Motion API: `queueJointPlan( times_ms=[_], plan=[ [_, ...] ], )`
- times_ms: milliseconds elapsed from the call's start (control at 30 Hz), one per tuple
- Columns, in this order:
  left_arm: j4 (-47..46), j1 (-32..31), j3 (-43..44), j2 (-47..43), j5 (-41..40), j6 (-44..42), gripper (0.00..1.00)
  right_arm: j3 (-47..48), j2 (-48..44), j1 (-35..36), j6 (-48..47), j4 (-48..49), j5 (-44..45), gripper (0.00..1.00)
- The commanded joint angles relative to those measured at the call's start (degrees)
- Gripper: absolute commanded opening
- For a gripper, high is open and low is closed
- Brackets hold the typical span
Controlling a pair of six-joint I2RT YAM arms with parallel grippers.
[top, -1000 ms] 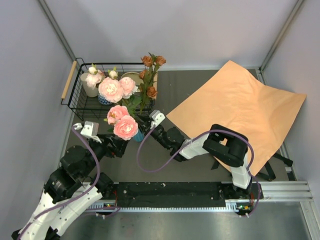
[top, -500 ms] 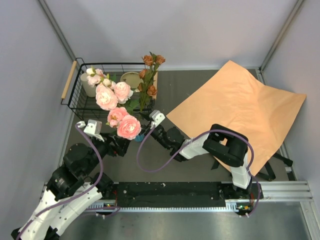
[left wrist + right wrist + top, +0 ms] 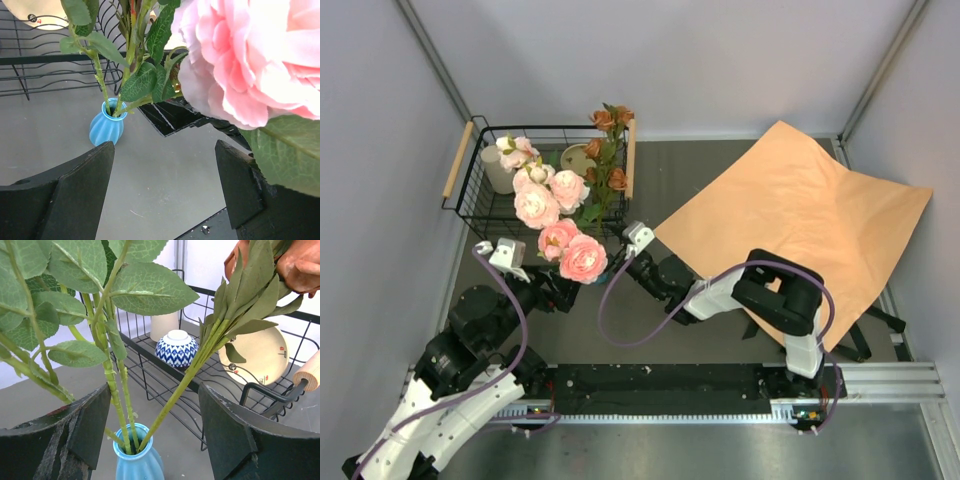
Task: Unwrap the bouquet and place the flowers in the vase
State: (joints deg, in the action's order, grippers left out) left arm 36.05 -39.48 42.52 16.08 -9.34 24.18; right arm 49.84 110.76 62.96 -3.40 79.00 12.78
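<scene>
The teal-blue ribbed vase stands on the grey table in front of the basket. Several green stems of the flowers sit in its neck. From above, pink peonies hide the vase, and the rust-orange roses lean over the basket. My right gripper is open, a finger on each side of the stems without touching them. My left gripper is open and empty, well above the table on the near-left side of the vase. The bouquet's orange-tan paper lies spread flat on the right.
A black wire basket with a wooden handle stands at the back left, just behind the vase. It holds a beige cup, a blue-and-white bowl and a cream plate. Grey walls close in both sides.
My right gripper has opened and let go of the stems. The rust roses have shifted left, and the pink blooms slightly to the front right. The left arm has hardly moved.
</scene>
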Motion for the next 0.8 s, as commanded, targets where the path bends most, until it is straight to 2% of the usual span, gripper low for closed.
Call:
queueJointPlan(
  times_ms=[0, 300, 667, 767],
  plan=[
    [-2.9, -0.1, -0.4, 0.5, 0.6, -0.3, 0.87, -1.6, -2.7, -0.4, -0.3, 13.3, 0.1, 0.72],
    [-3.3, -0.1, -0.3, 0.9, 0.3, 0.2, 0.88, -3.3, -3.7, -0.4, -1.3, 13.2, 1.3, 0.86],
    [-4.1, -0.1, 0.0, 2.2, -0.5, 0.6, 0.88, -2.4, -4.0, -0.4, -2.8, 9.2, 2.1, 0.91],
    [-4.1, -0.2, 0.1, 2.3, -0.8, 0.3, 0.88, -2.1, -6.3, -0.5, -3.0, 3.5, 1.4, 0.92]
  ],
)
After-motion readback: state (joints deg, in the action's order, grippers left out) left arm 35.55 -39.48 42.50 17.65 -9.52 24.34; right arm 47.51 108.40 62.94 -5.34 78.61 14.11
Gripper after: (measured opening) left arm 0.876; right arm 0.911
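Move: The vase stands in front of my right hand, roughly 3 cm ahead and 5 cm left, its middle about 14 cm below, with the stems already in its mouth. The nearest big pink rose hangs about 10 cm back, 4 cm left and 12 cm above that hand. The dish rack's middle is some 26 cm ahead, 18 cm left and 16 cm below. From my left hand the vase is about 15 cm ahead, 3 cm right and 20 cm lower. With the stems already standing in the vase, I go on spreading my right fingers from partly open to almost fully open around the stems just above it. The same hand eases only about 1 cm to the right, slowing as it goes, and turns a couple of degrees clockwise while keeping its height. ##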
